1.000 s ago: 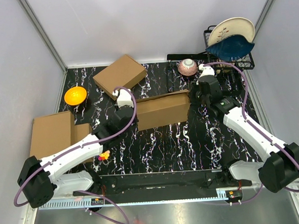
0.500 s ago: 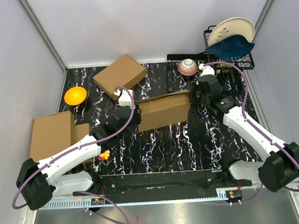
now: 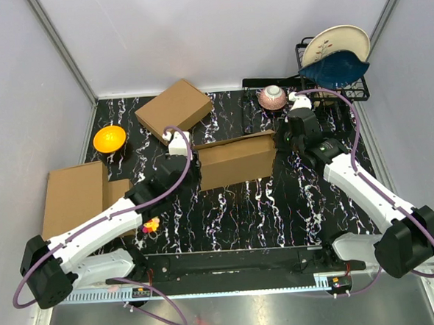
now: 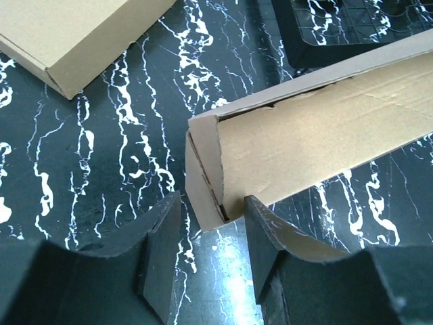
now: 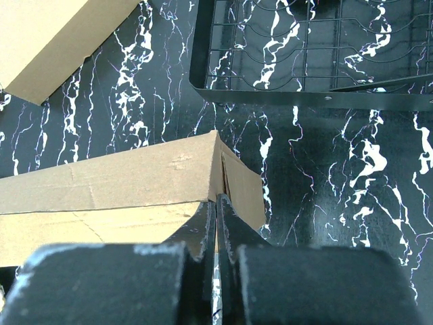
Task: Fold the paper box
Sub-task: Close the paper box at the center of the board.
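Observation:
The paper box [image 3: 235,160] is a long brown cardboard piece standing partly folded at mid-table, also seen in the left wrist view [image 4: 318,128] and the right wrist view [image 5: 115,179]. My left gripper [image 3: 190,164] [image 4: 211,223] is open at its left end. That end's corner sits just between the fingertips [image 4: 162,223] without touching them. My right gripper [image 3: 282,138] [image 5: 218,203] is shut, its tips pressed against the folded flap at the box's right end.
A smaller closed brown box [image 3: 173,110] [image 4: 74,34] lies behind the left end. A flat cardboard slab [image 3: 75,197] lies at far left, an orange bowl [image 3: 109,138] behind it. A black dish rack [image 3: 333,78] [image 5: 304,54] with plates and a small bowl [image 3: 273,96] stand back right.
My left gripper's jaws have spread apart and the left arm has shifted slightly left, away from the box's end. The box and the right arm have stayed put.

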Robot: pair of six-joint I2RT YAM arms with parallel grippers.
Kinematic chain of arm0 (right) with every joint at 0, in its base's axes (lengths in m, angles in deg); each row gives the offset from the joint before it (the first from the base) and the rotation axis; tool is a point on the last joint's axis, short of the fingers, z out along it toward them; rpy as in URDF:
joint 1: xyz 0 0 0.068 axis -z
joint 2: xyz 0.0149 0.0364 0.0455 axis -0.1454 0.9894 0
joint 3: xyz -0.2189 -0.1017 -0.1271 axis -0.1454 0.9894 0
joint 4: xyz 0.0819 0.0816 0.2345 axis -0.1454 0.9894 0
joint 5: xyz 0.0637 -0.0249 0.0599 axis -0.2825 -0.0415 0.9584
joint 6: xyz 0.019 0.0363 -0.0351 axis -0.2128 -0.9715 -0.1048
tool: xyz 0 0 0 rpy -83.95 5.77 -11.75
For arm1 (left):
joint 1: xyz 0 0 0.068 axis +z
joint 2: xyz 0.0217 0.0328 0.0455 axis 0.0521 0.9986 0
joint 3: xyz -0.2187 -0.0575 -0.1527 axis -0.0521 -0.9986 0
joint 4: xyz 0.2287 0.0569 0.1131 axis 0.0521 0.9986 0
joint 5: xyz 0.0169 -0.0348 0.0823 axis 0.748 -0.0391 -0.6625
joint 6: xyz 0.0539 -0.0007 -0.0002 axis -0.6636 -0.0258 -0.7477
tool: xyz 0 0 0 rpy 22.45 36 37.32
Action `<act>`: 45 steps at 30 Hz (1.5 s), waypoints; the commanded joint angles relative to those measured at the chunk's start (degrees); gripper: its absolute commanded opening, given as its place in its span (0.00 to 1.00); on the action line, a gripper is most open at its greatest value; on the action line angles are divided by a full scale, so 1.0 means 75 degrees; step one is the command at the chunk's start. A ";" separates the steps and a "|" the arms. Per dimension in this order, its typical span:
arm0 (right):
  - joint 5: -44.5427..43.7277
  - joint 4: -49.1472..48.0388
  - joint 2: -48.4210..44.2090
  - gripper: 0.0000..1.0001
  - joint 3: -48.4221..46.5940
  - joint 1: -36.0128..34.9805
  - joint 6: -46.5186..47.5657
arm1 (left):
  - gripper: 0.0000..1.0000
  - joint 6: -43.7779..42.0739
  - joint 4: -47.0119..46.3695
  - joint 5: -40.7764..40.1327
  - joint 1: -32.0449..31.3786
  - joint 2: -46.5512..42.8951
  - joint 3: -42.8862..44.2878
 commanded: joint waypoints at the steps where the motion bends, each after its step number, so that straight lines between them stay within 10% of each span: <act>1: 0.0004 0.1135 0.0186 0.00 0.0006 -0.0034 -0.0104 | 0.46 -0.0009 0.0153 -0.0587 0.0072 -0.0260 0.0361; 25: 0.0109 0.1146 0.0221 0.00 -0.0064 -0.0034 -0.0163 | 0.42 -0.0267 -0.0257 0.0069 0.0565 0.0419 0.1135; 45: 0.0132 0.1182 0.0198 0.00 -0.0052 -0.0034 -0.0151 | 0.17 -0.0337 -0.0585 0.0350 0.0799 0.0806 0.1299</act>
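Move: The box's upper left corner, by its near face, is about 5 cm ahead of the left gripper, 1 cm to its right and some 3 cm above. The spare carton lies roughly 19 cm ahead, 6 cm to the left and 11 cm lower; the flower toy is about 13 cm back, 15 cm left and 12 cm lower. From the right gripper, shut at the other end, that corner is some 24 cm left and 3 cm back, level in height. Bring the left gripper about 4 cm forward along the box's near left edge, swinging some 2 cm left and rising over 4 cm on the way, then ease back right and sink about 2 cm. As it settles near the upper left corner, narrow the fingers to about half their gap, one on the near face, one outside the left end. Keep the right gripper still and shut on the upper right corner. ##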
